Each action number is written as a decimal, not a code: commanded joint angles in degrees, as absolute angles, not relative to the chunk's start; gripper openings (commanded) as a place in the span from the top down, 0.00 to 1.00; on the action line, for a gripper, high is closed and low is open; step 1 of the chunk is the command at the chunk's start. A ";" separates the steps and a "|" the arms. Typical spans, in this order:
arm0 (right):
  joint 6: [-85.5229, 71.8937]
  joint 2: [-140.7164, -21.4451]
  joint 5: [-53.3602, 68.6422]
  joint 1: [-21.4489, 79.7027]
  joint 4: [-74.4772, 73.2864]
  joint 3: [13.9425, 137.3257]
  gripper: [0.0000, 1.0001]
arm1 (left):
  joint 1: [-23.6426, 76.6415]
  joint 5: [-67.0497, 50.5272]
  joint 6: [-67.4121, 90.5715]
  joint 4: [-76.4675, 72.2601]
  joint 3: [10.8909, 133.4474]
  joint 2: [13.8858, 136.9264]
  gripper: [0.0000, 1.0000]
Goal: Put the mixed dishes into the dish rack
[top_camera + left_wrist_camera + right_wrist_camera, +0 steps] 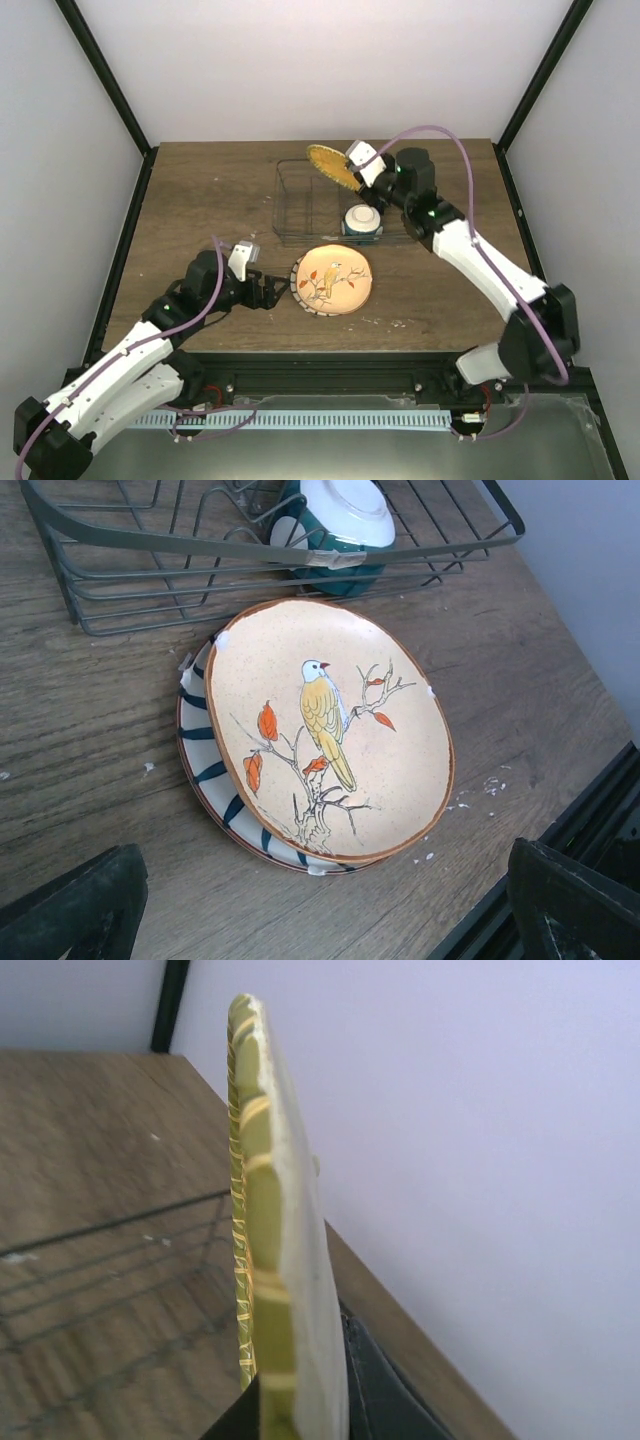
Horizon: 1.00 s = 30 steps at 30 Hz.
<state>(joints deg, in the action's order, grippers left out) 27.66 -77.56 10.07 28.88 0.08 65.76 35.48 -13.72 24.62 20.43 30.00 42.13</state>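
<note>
My right gripper (360, 166) is shut on the rim of the yellow-orange woven plate (330, 165), holding it on edge above the far side of the dish rack (290, 200). In the right wrist view the plate (270, 1230) stands edge-on between the dark fingers (385, 1390). The small white and teal bowl (362, 217) rests upside down inside the rack. The cream plate with a bird and orange leaves (332, 280) lies on the table in front of the rack. My left gripper (268, 288) stands open just left of it, touching nothing.
Under the cream plate (330, 730) lies a white plate with blue stripes (205, 770), its edge sticking out to the left. The rack's wire wall (100, 590) is close behind them. White crumbs (490, 785) dot the table near its front edge.
</note>
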 commanded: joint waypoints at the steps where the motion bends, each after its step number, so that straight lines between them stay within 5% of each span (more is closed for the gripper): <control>1: 40.09 -85.48 14.94 24.95 7.24 73.92 0.99 | 35.07 -14.07 23.91 21.10 31.14 42.15 0.00; 14: 58.63 -106.02 23.60 21.97 -16.46 102.14 0.99 | 34.70 -13.63 24.13 22.43 31.66 43.89 0.00; 30: 65.90 -113.34 23.64 21.88 -26.41 104.70 0.99 | 34.18 -11.79 23.73 24.78 33.31 45.44 0.00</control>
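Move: The wicker-rimmed plate is already pinched in the right hand, and the dish rack's middle lies about 12 cm ahead of that hand, 2 cm to its left and 27 cm below. The upturned bowl in the rack is some 9 cm ahead and 2 cm right, the blue mug 18 cm ahead and 7 cm right, both about 26 cm down. From the left hand, the rack's middle is roughly 31 cm ahead, 17 cm right and 11 cm lower. The wicker-rimmed plate, still pinched at its edge, is carried by the right hand about 11 cm forward over the dish rack, then straight down some 11 cm towards the wire slots in its left half. The wrist rolls some 30 degrees, left side dipping, and swings counter-clockwise, so the fingers point more to the left and more steeply down. ##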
